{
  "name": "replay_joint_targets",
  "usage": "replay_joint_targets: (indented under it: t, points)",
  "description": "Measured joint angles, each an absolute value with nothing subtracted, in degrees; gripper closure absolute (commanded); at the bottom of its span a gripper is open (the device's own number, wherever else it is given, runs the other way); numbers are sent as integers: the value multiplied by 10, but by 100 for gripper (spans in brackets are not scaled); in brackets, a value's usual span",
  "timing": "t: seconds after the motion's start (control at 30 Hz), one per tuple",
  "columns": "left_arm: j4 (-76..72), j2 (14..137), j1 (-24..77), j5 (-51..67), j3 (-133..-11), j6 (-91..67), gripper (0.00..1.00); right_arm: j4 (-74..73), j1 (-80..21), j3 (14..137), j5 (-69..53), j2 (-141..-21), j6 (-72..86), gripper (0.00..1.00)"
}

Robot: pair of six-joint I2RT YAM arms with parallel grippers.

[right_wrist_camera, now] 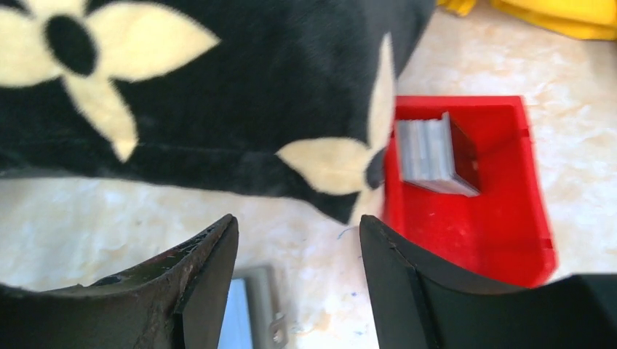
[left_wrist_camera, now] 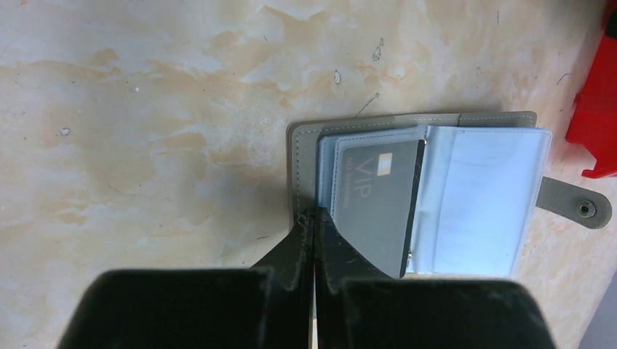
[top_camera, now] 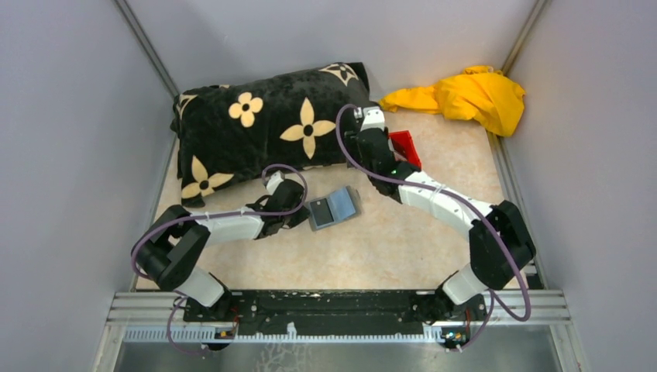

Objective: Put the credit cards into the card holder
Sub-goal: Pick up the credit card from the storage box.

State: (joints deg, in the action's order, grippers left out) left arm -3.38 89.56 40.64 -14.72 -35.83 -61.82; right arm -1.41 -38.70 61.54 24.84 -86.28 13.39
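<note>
The grey card holder [top_camera: 335, 207] lies open on the table, its clear sleeves [left_wrist_camera: 484, 196] facing up. A dark grey credit card [left_wrist_camera: 378, 200] marked VIP lies on its left half, partly tucked into a sleeve. My left gripper [left_wrist_camera: 314, 217] is shut, its tips against the holder's near edge beside that card; I cannot tell whether they pinch it. More credit cards [right_wrist_camera: 436, 153] lean in a stack inside the small red bin [right_wrist_camera: 509, 233]. My right gripper [right_wrist_camera: 297, 222] hangs open and empty between the holder's snap strap [right_wrist_camera: 273, 331] and the bin.
A black pillow with cream flowers [top_camera: 263, 128] lies at the back left, its corner touching the red bin [top_camera: 406, 146]. A yellow cloth [top_camera: 465, 97] is bunched in the back right corner. Grey walls close in both sides.
</note>
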Motion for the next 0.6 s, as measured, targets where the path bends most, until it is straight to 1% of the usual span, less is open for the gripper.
replay_joint_targets:
  t: [0.1,0.23,0.43,0.6]
  points:
    - [-35,896,403,-143,-358,-614,100,-42,-361,644,258,-871,125,37]
    - [-36,895,401,-138,-358,-607,100,-64,-303,674,253,-895,126,37]
    - [-39,895,397,-130,-358,-596,100,-91,-222,677,194,-929,138,37]
    - [-38,897,395,-125,-362,-587,100,-93,-186,677,148,-952,146,37]
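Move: The credit cards in the storage box stand about 9 cm ahead of the right gripper, 10 cm to its right and some 15 cm below. The box's middle is around 5 cm ahead and 12 cm right; the pillow's near end lies 7 cm ahead and 2 cm left. The open card holder is 10 cm back and 8 cm left. From the left gripper the cards are roughly 19 cm ahead and 25 cm to the right. Swing the right gripper about 11 cm to the right and some 6 cm forward, off the pillow's end and over the storage box, staying high at first and then sinking 5 cm towards the cards. Tip its fingers downward and turn it clockwise, each by some 10 degrees, keeping them open and empty. Keep the left gripper's shut fingertips resting on the card holder's left edge. ##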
